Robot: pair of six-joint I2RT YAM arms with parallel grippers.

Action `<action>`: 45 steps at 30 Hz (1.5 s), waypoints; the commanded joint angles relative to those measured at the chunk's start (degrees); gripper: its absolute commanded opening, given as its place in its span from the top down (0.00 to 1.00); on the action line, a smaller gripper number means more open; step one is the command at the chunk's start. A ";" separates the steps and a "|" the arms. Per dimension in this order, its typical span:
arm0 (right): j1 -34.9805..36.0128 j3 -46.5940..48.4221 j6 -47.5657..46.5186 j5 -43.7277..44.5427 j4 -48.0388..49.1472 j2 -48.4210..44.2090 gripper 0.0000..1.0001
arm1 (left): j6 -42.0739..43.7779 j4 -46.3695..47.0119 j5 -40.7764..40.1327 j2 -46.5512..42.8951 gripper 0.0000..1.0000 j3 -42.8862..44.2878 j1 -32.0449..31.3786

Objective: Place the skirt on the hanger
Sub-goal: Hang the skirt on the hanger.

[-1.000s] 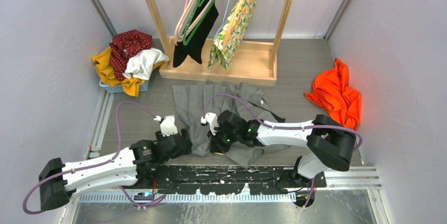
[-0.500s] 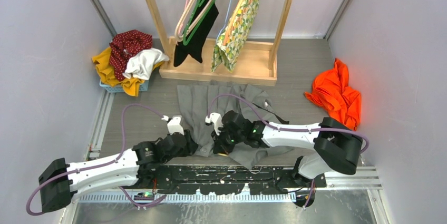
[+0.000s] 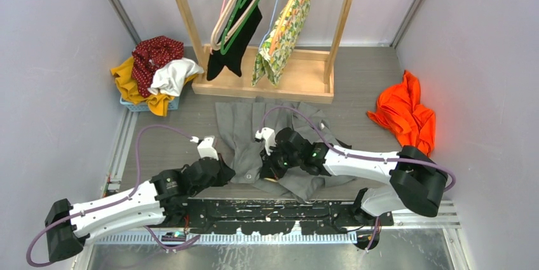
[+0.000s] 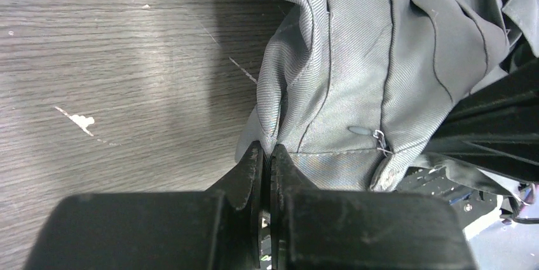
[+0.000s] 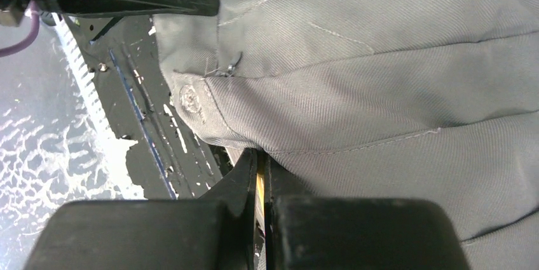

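Observation:
The grey skirt (image 3: 254,130) lies crumpled on the floor before the rack, its waistband toward the arms. My left gripper (image 3: 225,168) is shut on a fold at the waistband's left corner (image 4: 279,124), fingertips pinching cloth (image 4: 268,152). The right gripper (image 3: 271,171) is at the waistband's middle, half under the skirt (image 5: 381,92). It is shut (image 5: 260,155) on a thin yellow strip (image 5: 260,184), which looks like the hanger; the rest of it is hidden beneath the cloth. A button and hook (image 5: 189,98) sit just left of the right fingers.
A wooden rack (image 3: 264,86) stands behind the skirt with hangers carrying a black garment (image 3: 235,47) and a floral one (image 3: 283,35). A basket of clothes (image 3: 156,73) is at back left, an orange cloth (image 3: 407,114) at right. The black base plate (image 3: 286,209) lies under the waistband.
My left gripper has moved slightly right at the skirt's left corner and closed on it. The right gripper has shifted right, still shut, and the skirt moved slightly with it.

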 commanded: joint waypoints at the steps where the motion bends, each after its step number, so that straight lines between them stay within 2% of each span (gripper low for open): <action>1: -1.44 2.53 1.68 8.81 1.69 -1.08 0.99 | -0.40 -6.28 1.95 -1.04 1.00 2.84 0.25; 6: -1.48 5.31 2.37 16.92 -0.68 1.66 0.99 | -0.28 -6.75 3.94 -0.45 1.00 5.66 -0.92; 13: -1.61 7.71 3.78 18.50 0.68 1.74 0.99 | -2.43 -4.08 3.28 3.81 1.00 6.92 -5.73; 16: -1.74 7.51 5.44 23.56 0.63 0.14 0.99 | -4.07 -4.85 2.06 6.01 1.00 7.46 -7.89; 21: -2.96 9.38 8.46 25.73 0.37 1.99 0.99 | -7.58 7.10 3.32 10.12 1.00 4.69 -12.90; 24: -3.00 9.82 9.42 25.85 0.68 4.09 0.99 | -8.55 4.87 -1.09 12.36 1.00 8.06 -17.72; 28: -3.08 7.49 9.94 25.75 -0.45 2.20 0.99 | -10.64 -6.65 -7.26 4.70 1.00 8.93 -18.62; 32: -3.07 3.26 8.92 19.18 -0.46 -3.03 0.97 | -12.05 -16.87 -10.80 -5.47 1.00 9.03 -18.56; 33: -2.97 2.84 8.32 15.53 -1.18 -3.98 0.92 | -12.25 -18.15 -11.16 -6.61 1.00 9.09 -18.49; 35: -1.63 2.58 6.97 11.84 -3.80 -5.53 0.74 | -12.48 -19.25 -11.47 -7.75 1.00 8.80 -18.47; 37: 0.66 2.21 5.56 10.69 -6.42 -7.58 0.68 | -12.49 -18.73 -11.48 -7.25 1.00 8.38 -18.51; 40: 4.71 -0.03 5.24 10.67 -6.22 -13.44 0.69 | -12.41 -16.55 -10.95 -4.71 1.00 7.78 -18.47; 45: 10.15 -0.27 5.40 1.19 -5.11 -14.93 0.71 | -11.81 -15.57 -10.62 -0.93 1.00 9.00 -18.47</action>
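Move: The right hand holds the yellow hanger's end at the skirt's waist opening; the skirt's middle lies about 9 cm ahead, 3 cm right and 4 cm below it. The waistband button is level with it, some 5 cm left, and the rack tray about 30 cm straight ahead. The left hand grips the waistband's left corner; the hanger's visible end lies 11 cm to its right and 1 cm back. Right pushes hanger forward 8 cm into skirt, opens, retreats 11 cm; left keeps pinching waistband, pulling back 5 cm. ##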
